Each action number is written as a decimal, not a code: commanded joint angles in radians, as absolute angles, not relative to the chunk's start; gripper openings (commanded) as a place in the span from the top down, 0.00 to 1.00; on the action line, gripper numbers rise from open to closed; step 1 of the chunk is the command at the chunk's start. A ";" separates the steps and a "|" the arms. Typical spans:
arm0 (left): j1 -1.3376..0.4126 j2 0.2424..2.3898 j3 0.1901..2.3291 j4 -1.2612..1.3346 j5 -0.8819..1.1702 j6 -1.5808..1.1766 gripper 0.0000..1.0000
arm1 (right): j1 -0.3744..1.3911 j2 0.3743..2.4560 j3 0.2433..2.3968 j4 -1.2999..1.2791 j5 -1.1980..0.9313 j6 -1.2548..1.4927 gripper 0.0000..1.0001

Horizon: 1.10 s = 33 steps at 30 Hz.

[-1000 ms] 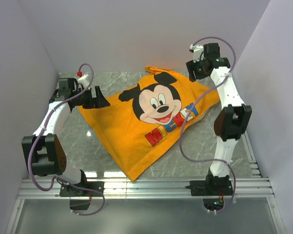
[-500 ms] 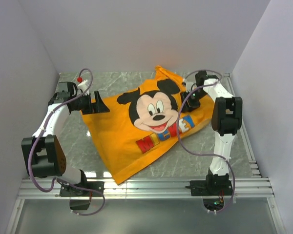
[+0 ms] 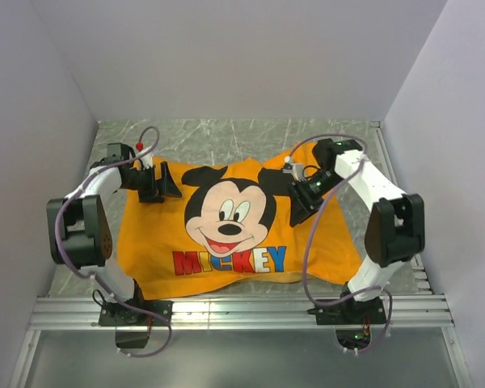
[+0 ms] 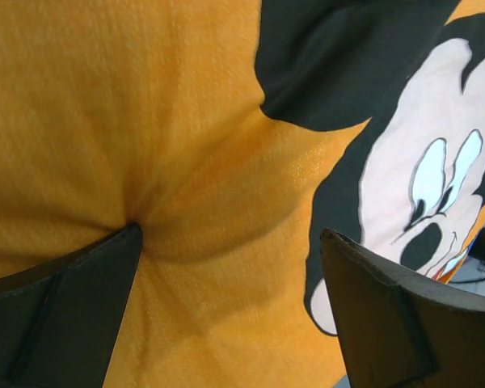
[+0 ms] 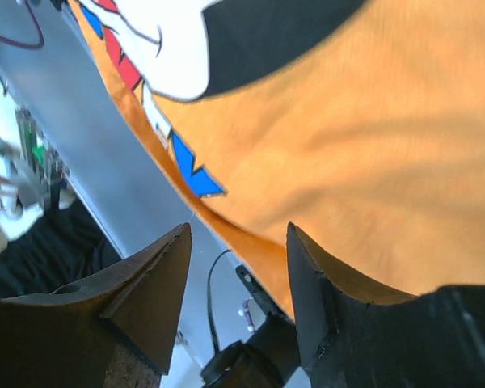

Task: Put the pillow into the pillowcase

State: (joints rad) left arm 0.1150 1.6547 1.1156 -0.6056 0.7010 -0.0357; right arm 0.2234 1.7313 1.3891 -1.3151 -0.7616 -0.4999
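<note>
The orange pillowcase (image 3: 226, 242) lies flat and puffed in the middle of the table, Mickey face up, with the "MICKEY" lettering along its near edge. The pillow is hidden; only a darker yellowish strip (image 3: 263, 279) shows under the case's near edge. My left gripper (image 3: 160, 183) is open at the case's far left corner. In the left wrist view (image 4: 230, 234) its left finger (image 4: 81, 291) dents the orange cloth (image 4: 186, 121). My right gripper (image 3: 301, 200) is open over the case's far right part. In the right wrist view (image 5: 238, 230) the cloth (image 5: 364, 137) lies against the right finger (image 5: 323, 291).
Grey marbled tabletop (image 3: 226, 141) with white walls at the back and on both sides. An aluminium rail (image 3: 242, 311) runs along the near edge and carries both arm bases. The right arm's purple cable (image 3: 307, 259) loops over the case's right side.
The pillowcase has swung from a diagonal lie to square with the near edge and slid nearer. The right gripper came down from the far corner onto the case. The left gripper moved slightly nearer.
</note>
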 commanded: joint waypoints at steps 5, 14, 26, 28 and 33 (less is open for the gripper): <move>0.005 1.801 1.250 -0.522 0.698 0.008 0.01 | 0.100 1.511 1.428 -1.169 -0.617 -0.339 0.32; -0.058 1.771 1.376 -0.402 0.628 -0.137 0.01 | 0.098 1.387 1.420 -1.052 -0.417 -0.278 0.30; 0.077 1.312 1.372 -0.712 0.517 0.067 0.01 | 0.080 1.161 1.352 -0.917 -0.371 -0.120 0.02; 0.075 1.229 1.281 -0.695 0.476 0.075 0.01 | 0.078 1.129 1.281 -0.905 -0.350 -0.127 0.02; 0.077 1.108 1.141 -0.669 0.463 0.074 0.00 | 0.080 1.059 1.169 -0.882 -0.321 -0.130 0.01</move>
State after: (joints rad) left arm 0.0769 1.1248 1.2022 -0.6395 0.4976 0.0498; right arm 0.0841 1.0981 1.2087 -0.9272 -0.3470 -0.1452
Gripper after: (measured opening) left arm 0.994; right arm 0.988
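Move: My left hand's open fingertips are already on the far left part of the cased pillow, whose middle lies about 16 cm to the right, 6 cm back and a few cm lower. The left ear is some 9 cm right and 5 cm farther out, the lettering 15 cm right and 17 cm back. From my right hand the pillow's middle is roughly 15 cm left, level in reach, 8 cm below; the right ear is 6 cm left and 9 cm out. With fingers kept open, I press my left fingertips slightly deeper into the cloth and shove the pillow's left side about 7 cm forward and as far right, then lift off steeply, swinging back and left, fingers tipping up some 35 degrees. Meanwhile my right hand rises and draws right and a little forward, away from the pillow's middle, turning clockwise and opening wide. ##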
